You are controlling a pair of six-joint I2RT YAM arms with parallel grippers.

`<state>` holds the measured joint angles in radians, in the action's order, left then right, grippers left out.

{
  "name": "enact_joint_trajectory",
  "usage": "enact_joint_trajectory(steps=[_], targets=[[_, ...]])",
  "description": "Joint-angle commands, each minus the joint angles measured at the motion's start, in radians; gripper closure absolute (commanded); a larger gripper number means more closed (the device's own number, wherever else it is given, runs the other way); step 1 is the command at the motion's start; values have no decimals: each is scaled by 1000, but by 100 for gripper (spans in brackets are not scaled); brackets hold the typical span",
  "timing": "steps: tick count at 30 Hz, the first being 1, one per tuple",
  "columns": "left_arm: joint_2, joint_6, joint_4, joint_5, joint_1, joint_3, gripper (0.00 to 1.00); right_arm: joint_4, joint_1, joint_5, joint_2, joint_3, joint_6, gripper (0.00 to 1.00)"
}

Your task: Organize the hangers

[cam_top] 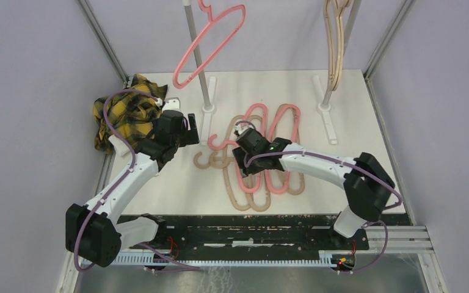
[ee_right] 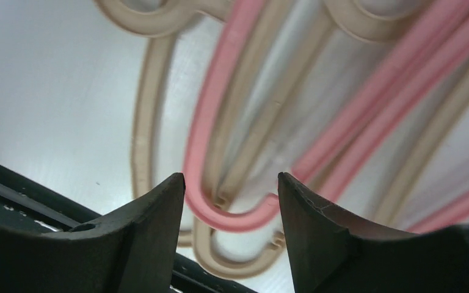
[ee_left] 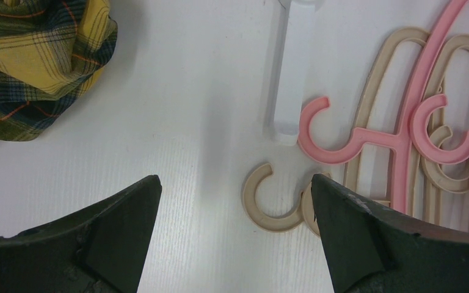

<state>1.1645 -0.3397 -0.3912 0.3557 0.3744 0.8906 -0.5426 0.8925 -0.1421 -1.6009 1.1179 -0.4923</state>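
Note:
A pile of pink and beige hangers (cam_top: 262,160) lies mid-table. One pink hanger (cam_top: 210,43) hangs at the back left and beige ones (cam_top: 334,43) hang at the back right. My right gripper (cam_top: 248,160) is low over the pile. In the right wrist view its jaws (ee_right: 231,178) stand apart, with the rounded end of a pink hanger (ee_right: 232,221) between the fingertips, blurred. My left gripper (cam_top: 192,131) hovers left of the pile. It is open (ee_left: 235,183) and holds nothing, with a beige hook (ee_left: 269,217) on the table by its right finger and pink hooks (ee_left: 323,149) beyond.
A yellow-black plaid cloth (cam_top: 125,113) is bunched at the table's left edge, also in the left wrist view (ee_left: 30,55). Two white rack posts (cam_top: 198,61) (cam_top: 330,91) rise from feet at the back; one foot (ee_left: 293,79) lies ahead of the left gripper. A black rail (cam_top: 262,235) runs along the near edge.

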Motion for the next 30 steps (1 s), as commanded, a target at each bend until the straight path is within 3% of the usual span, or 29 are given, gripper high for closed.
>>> enact_joint_trajectory(steps=[1, 13, 23, 30], targets=[[-19, 47, 15, -6, -6, 33, 1, 45, 75, -13, -134, 124, -25, 35], [-31, 53, 12, -9, -6, 26, 1, 85, 91, -60, -269, 158, -50, 38], [-36, 53, 12, -6, -6, 23, 1, 80, 91, -133, -218, 109, -53, 75], [-40, 53, 11, 0, -6, 25, 1, 13, 92, -127, -74, 89, -44, 78]])
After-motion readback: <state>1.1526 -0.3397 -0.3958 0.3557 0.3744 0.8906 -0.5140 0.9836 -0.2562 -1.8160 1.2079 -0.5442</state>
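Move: The left bar of the nearer-left pink hanger, by its near end, lies about 5 cm to the left of the right hand, level with it fore and aft and roughly 6 cm below. That hanger's hook is some 10 cm ahead and 13 cm left, a beige hook about 5 cm ahead and 16 cm left, and the other pink hanger's middle some 8 cm ahead and 9 cm right. From the left hand, the bar lies about 9 cm back, 14 cm right and 14 cm lower. The right hand slides about 5 cm to its left and then sinks some 5 cm, fingers still part open and pointing steeply down, until they straddle the left bar of the pink hanger near its rounded near end. There it closes the fingers well in and pinches the bar, then begins to lift, rising only about 1 cm while easing back to the right by a couple of centimetres. ##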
